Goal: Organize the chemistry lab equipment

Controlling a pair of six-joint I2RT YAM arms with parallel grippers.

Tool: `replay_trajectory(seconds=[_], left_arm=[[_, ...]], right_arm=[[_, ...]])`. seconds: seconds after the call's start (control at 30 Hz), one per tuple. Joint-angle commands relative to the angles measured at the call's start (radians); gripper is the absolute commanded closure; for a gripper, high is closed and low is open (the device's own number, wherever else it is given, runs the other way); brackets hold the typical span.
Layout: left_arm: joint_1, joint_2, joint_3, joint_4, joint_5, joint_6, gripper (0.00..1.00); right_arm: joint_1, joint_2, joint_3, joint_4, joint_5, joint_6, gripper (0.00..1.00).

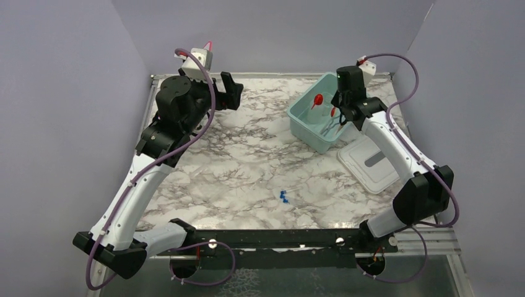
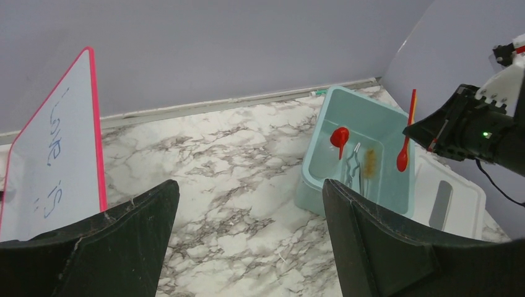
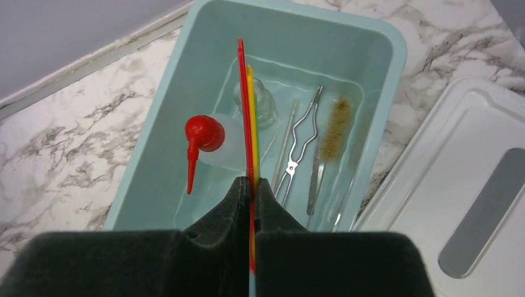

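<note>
My right gripper [image 3: 252, 185] is shut on two thin spatulas, one red and one yellow, which hang upright over the pale teal tub [image 3: 396, 68]. In the tub lie the red-nozzled wash bottle [image 3: 201, 136], a small clear glass vessel [image 3: 261, 102], metal tongs [image 3: 300, 148] and the tan-bristled wire brush [image 3: 337, 127]. Blue-capped clear tubes [image 1: 285, 197] lie on the marble table near the front middle. My left gripper [image 2: 249, 185] is open and empty at the far left, above bare marble. The top view shows the right gripper [image 1: 339, 116] over the tub [image 1: 303, 124].
The white lid [image 1: 371, 162] lies flat to the right of the tub. A pink-edged whiteboard [image 2: 56, 154] leans at the back left beside my left arm. Grey walls close in the table on the back and both sides.
</note>
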Motion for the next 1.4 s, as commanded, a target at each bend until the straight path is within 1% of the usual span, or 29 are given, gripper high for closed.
replay_trajectory(seconds=[0.0,0.1,0.2,0.27,0.33,0.43,0.57,0.6,0.67,0.77,0.9,1.03,1.1,1.23,1.37], left_arm=[[-0.002,0.002,-0.001,0.049,0.075,-0.018,0.12],[-0.002,0.009,-0.002,0.05,0.118,-0.023,0.11],[-0.002,0.014,-0.001,0.05,0.128,-0.027,0.11],[-0.002,0.016,-0.001,0.05,0.13,-0.029,0.12],[-0.002,0.019,-0.002,0.049,0.138,-0.028,0.12],[-0.002,0.023,-0.003,0.047,0.156,-0.028,0.12],[-0.001,0.026,-0.006,0.047,0.176,-0.026,0.12],[-0.002,0.029,-0.006,0.047,0.179,-0.028,0.11],[-0.002,0.032,-0.006,0.049,0.191,-0.028,0.12],[-0.002,0.04,-0.015,0.058,0.23,-0.028,0.12],[-0.024,0.045,-0.048,0.093,0.382,-0.005,0.12],[-0.08,0.057,-0.098,0.129,0.524,0.032,0.14],[-0.12,0.069,-0.13,0.135,0.571,0.059,0.18],[-0.214,0.105,-0.202,0.137,0.572,0.112,0.29],[-0.308,0.166,-0.285,0.142,0.483,0.17,0.36]], right_arm=[[-0.027,0.064,0.003,-0.094,0.022,0.147,0.99],[-0.059,0.114,0.005,-0.11,0.016,0.201,0.99],[-0.075,0.172,0.019,-0.121,0.005,0.232,0.99],[-0.08,0.208,0.036,-0.135,0.008,0.249,0.97],[-0.083,0.238,0.056,-0.147,0.013,0.254,0.91],[-0.084,0.237,0.08,-0.141,0.002,0.23,0.75],[-0.084,0.181,0.074,-0.076,-0.069,0.12,0.63],[-0.084,0.168,0.073,-0.066,-0.093,0.089,0.62],[-0.083,0.14,0.083,-0.091,-0.117,0.064,0.61],[-0.084,0.079,0.055,-0.087,-0.196,0.003,0.6],[-0.084,-0.014,-0.012,-0.061,-0.316,-0.052,0.58],[-0.084,-0.085,-0.075,-0.055,-0.377,-0.036,0.58],[-0.084,-0.11,-0.099,-0.059,-0.396,-0.02,0.58],[-0.084,-0.164,-0.143,-0.073,-0.441,0.029,0.58],[-0.084,-0.24,-0.208,-0.047,-0.518,0.047,0.58]])
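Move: The right hand, with the coloured spoons already pinched, is above the near part of the teal box, whose middle lies some 6 cm ahead, 4 cm left and 18 cm below; inside, the tongs lie 4 cm ahead and 1 cm left, the wash bottle 9 cm ahead and 8 cm left. The lid lies about 9 cm back and 14 cm right. From the left hand, the blue-capped tubes lie roughly 12 cm back, 18 cm right and 40 cm below; the box is 17 cm ahead and 30 cm right. The right hand lowers the coloured spoons about 11 cm into the teal box, edging right and tipping its fingers down some 15 degrees, then opens partway near the bottom of the dip to let them go by the tongs, climbs back out and draws back and left over the box's near rim. The empty left hand first creeps right, then sweeps right, down and back towards the blue-capped tubes, turning clockwise some 45 degrees as its wide-open fingers narrow somewhat. ##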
